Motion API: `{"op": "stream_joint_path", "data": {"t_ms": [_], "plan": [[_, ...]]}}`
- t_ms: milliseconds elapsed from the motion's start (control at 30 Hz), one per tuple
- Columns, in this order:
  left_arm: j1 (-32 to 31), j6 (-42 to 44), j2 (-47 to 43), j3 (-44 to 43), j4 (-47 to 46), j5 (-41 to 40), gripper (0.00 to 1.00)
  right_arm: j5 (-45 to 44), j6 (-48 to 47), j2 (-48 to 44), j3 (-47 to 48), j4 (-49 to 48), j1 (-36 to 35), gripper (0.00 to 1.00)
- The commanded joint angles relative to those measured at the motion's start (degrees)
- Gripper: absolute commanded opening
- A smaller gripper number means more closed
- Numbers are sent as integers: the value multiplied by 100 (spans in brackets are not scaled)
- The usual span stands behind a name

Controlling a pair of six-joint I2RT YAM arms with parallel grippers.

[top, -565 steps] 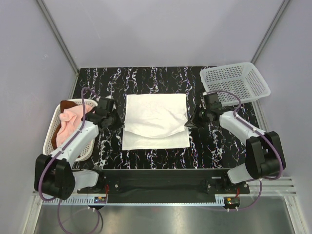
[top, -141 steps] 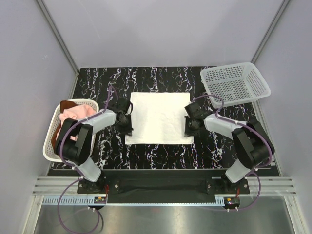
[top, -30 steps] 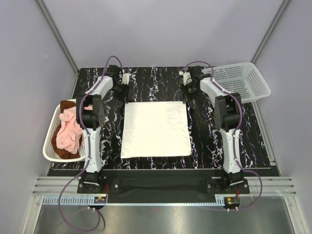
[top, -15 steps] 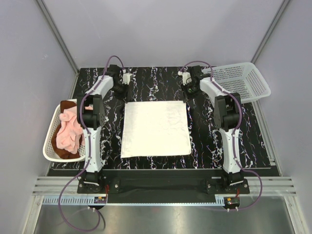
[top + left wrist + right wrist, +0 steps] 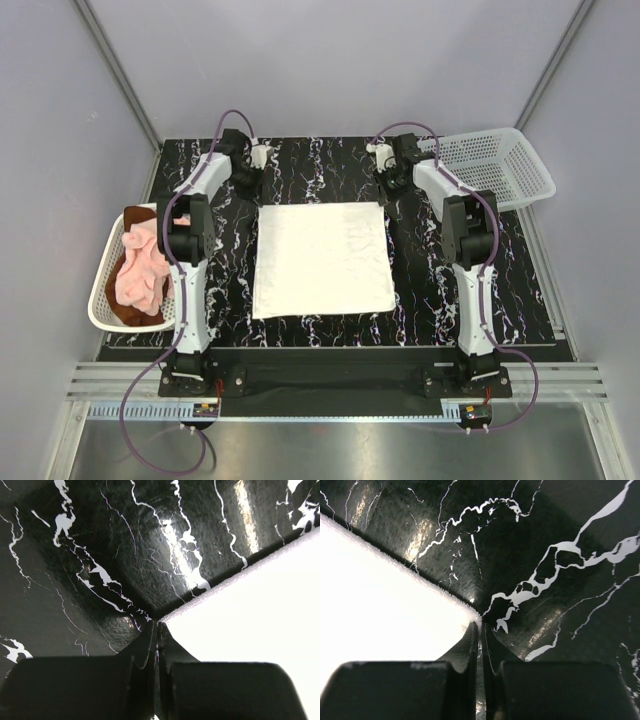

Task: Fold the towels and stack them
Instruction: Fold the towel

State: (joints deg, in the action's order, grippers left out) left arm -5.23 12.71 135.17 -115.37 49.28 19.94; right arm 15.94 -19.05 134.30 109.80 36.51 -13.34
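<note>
A white towel (image 5: 320, 258) lies spread flat on the middle of the black marble table (image 5: 440, 290). My left gripper (image 5: 257, 194) is at its far left corner and my right gripper (image 5: 385, 194) at its far right corner. In the left wrist view the left gripper (image 5: 158, 625) has its jaws pressed together on the tip of the white towel (image 5: 250, 610). The right wrist view shows the right gripper (image 5: 480, 625) shut the same way on a corner of the white towel (image 5: 380, 600). A pale pink towel (image 5: 140, 270) and a rust-brown towel (image 5: 128, 314) lie crumpled in the left basket.
A white mesh basket (image 5: 98, 300) with the two crumpled towels stands at the table's left edge. A second white mesh basket (image 5: 490, 170) sits at the far right corner. Both arms stretch along the towel's sides from the near edge.
Both grippers have closed on the towel's far corners within the last second. The white towel has slid a little toward the far side of the table.
</note>
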Motion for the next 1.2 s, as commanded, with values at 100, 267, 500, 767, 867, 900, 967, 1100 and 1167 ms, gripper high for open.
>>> {"op": "stream_joint_path", "data": {"t_ms": [100, 267, 500, 767, 867, 900, 967, 1100, 1167], "plan": [[154, 232, -632, -65, -472, 273, 0, 216, -415, -843, -406, -863, 244, 0], [163, 381, -791, 94, -612, 308, 0, 549, -503, -1169, -933, -1418, 385, 0], [163, 460, -975, 50, -594, 212, 0, 866, -635, -1406, -1118, -1743, 535, 0], [163, 434, -1651, 700, -902, 229, 0, 1130, -732, -2205, -2172, -2552, 535, 0], [163, 382, -1959, 1033, -981, 308, 0, 1130, -697, -2496, -2428, -2667, 543, 0], [154, 373, -2047, 1104, -1034, 343, 0, 1121, -671, -2610, -2532, -2676, 535, 0], [154, 329, -2249, 1297, -1060, 317, 0, 1121, -653, -2716, -2621, -2650, 535, 0], [111, 250, -2557, 1640, -1078, 440, 0, 1157, -460, -3198, -3094, -2710, 543, 0], [49, 180, -2706, 1885, -1087, 449, 0, 1122, -285, -3339, -3280, -2807, 535, 0]]}}
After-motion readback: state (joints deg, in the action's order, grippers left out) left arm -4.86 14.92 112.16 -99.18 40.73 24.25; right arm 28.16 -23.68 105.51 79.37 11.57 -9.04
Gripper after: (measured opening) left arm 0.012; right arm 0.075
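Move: Both grippers already pinch the white towel's far corners just above the table. The near left corner lies about 28 cm back from the left hand, straight behind it and 2 cm lower; the left basket is 21 cm left and 16 back of that hand. From the right hand, the near right corner is some 27 cm straight back, the right basket 23 cm right and 8 farther out. Keep both grippers shut on the far corners and lift them together, about 11 cm straight up at much the same pace. Let them ease a couple of centimetres outward at first, then draw back 4 to 5 cm towards the base while still rising. Swing the fingertips outward, some 15 degrees on the left and over 20 on the right. ##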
